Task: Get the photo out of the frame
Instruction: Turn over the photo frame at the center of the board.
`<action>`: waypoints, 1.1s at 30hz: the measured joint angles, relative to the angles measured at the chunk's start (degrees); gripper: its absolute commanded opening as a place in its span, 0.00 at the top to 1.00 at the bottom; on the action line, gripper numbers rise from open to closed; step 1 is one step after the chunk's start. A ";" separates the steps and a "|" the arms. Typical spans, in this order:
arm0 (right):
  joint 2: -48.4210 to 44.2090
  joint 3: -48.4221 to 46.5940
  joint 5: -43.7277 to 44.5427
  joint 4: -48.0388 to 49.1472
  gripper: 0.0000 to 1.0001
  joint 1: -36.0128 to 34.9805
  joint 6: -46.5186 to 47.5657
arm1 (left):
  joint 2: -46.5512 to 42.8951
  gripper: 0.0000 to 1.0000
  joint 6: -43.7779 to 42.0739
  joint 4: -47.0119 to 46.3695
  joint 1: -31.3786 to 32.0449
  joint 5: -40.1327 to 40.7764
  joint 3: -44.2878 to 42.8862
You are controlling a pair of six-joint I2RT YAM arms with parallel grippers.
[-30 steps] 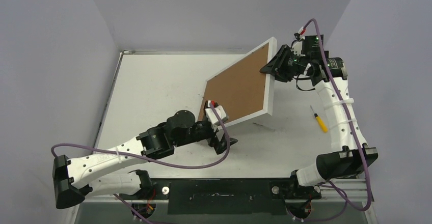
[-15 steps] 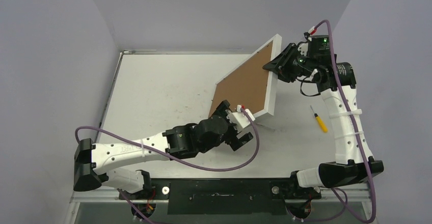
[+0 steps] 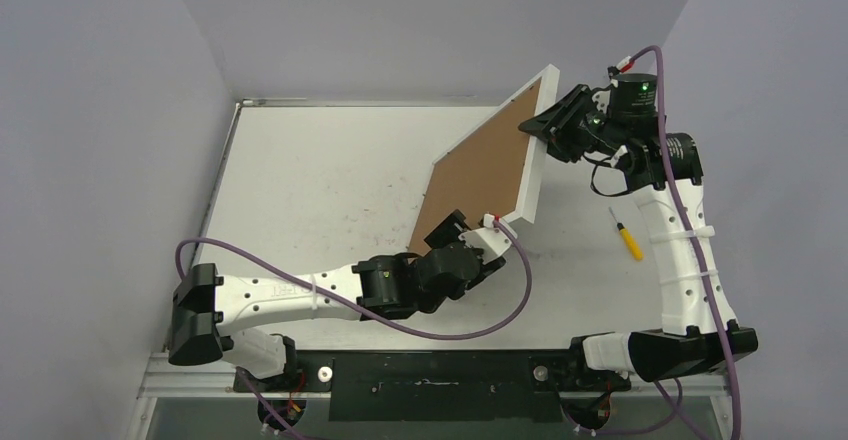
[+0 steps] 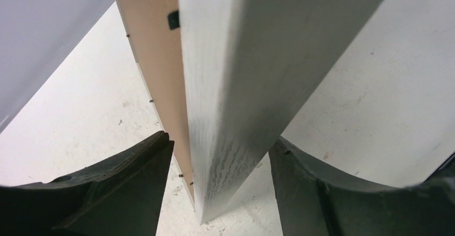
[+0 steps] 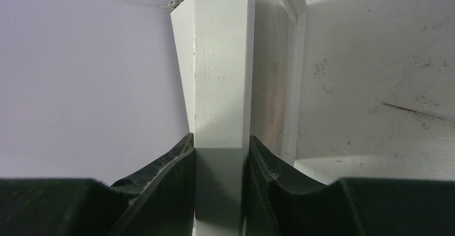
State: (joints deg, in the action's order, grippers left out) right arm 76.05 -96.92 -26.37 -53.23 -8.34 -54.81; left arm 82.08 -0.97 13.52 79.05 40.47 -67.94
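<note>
The frame [image 3: 480,165] stands tilted on its near corner on the table, brown fibreboard back facing left, narrow white border around it. My right gripper [image 3: 538,128] is shut on its upper right edge; in the right wrist view both fingers press the white edge [image 5: 222,59] from either side of the gripper [image 5: 221,163]. My left gripper [image 3: 482,240] is open astride the low corner; in the left wrist view the white edge [image 4: 236,86] passes between the fingers [image 4: 134,182] of the gripper [image 4: 220,163] with a gap on each side. The photo is hidden.
A yellow-handled screwdriver [image 3: 628,236] lies on the white table [image 3: 320,180] right of the frame, beside the right arm. Purple walls close in the table on three sides. Metal tabs [image 4: 173,19] dot the backing's rim.
The right gripper has tilted the frame slightly more upright. The left arm has reached forward to the frame's low corner, and its jaws have narrowed around that corner.
</note>
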 measured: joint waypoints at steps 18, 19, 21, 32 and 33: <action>-1.97 0.94 0.00 8.33 0.33 -0.48 -2.71 | -5.51 1.00 -3.41 -1.92 -1.90 -0.15 3.87; -2.34 0.94 0.00 9.09 0.32 -0.48 -2.45 | -6.29 1.00 -3.17 -2.19 -2.25 -0.46 4.50; -2.84 0.94 0.00 10.51 0.28 -0.48 -2.12 | -8.85 1.00 -1.88 -2.80 -3.23 -1.33 6.25; -3.72 5.79 -0.15 19.04 0.06 -0.48 5.07 | -21.81 1.00 6.99 -5.64 -10.54 -7.91 14.73; -4.37 8.20 -0.52 21.68 0.06 -0.48 6.73 | -22.69 1.00 7.32 -5.73 -11.08 -8.55 15.34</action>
State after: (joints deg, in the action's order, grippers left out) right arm 71.68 -88.73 -26.89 -31.55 -8.82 -48.07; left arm 59.40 6.35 7.79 67.96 31.92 -52.60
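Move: The frame stands tilted, its upper edge to the right. Its near edge runs between the left hand's open fingers, middle about 1 cm ahead and 4 cm below; the clear screwdriver lies some 12 cm ahead of that hand, 11 cm right and 23 cm below. The right hand still grips the upper edge at its fingertips; from it the yellow screwdriver is about 4 cm ahead, 26 cm right and 36 cm below. The left hand pinches the frame's near edge and carries it some 9 cm left; right opens, rising clear. ##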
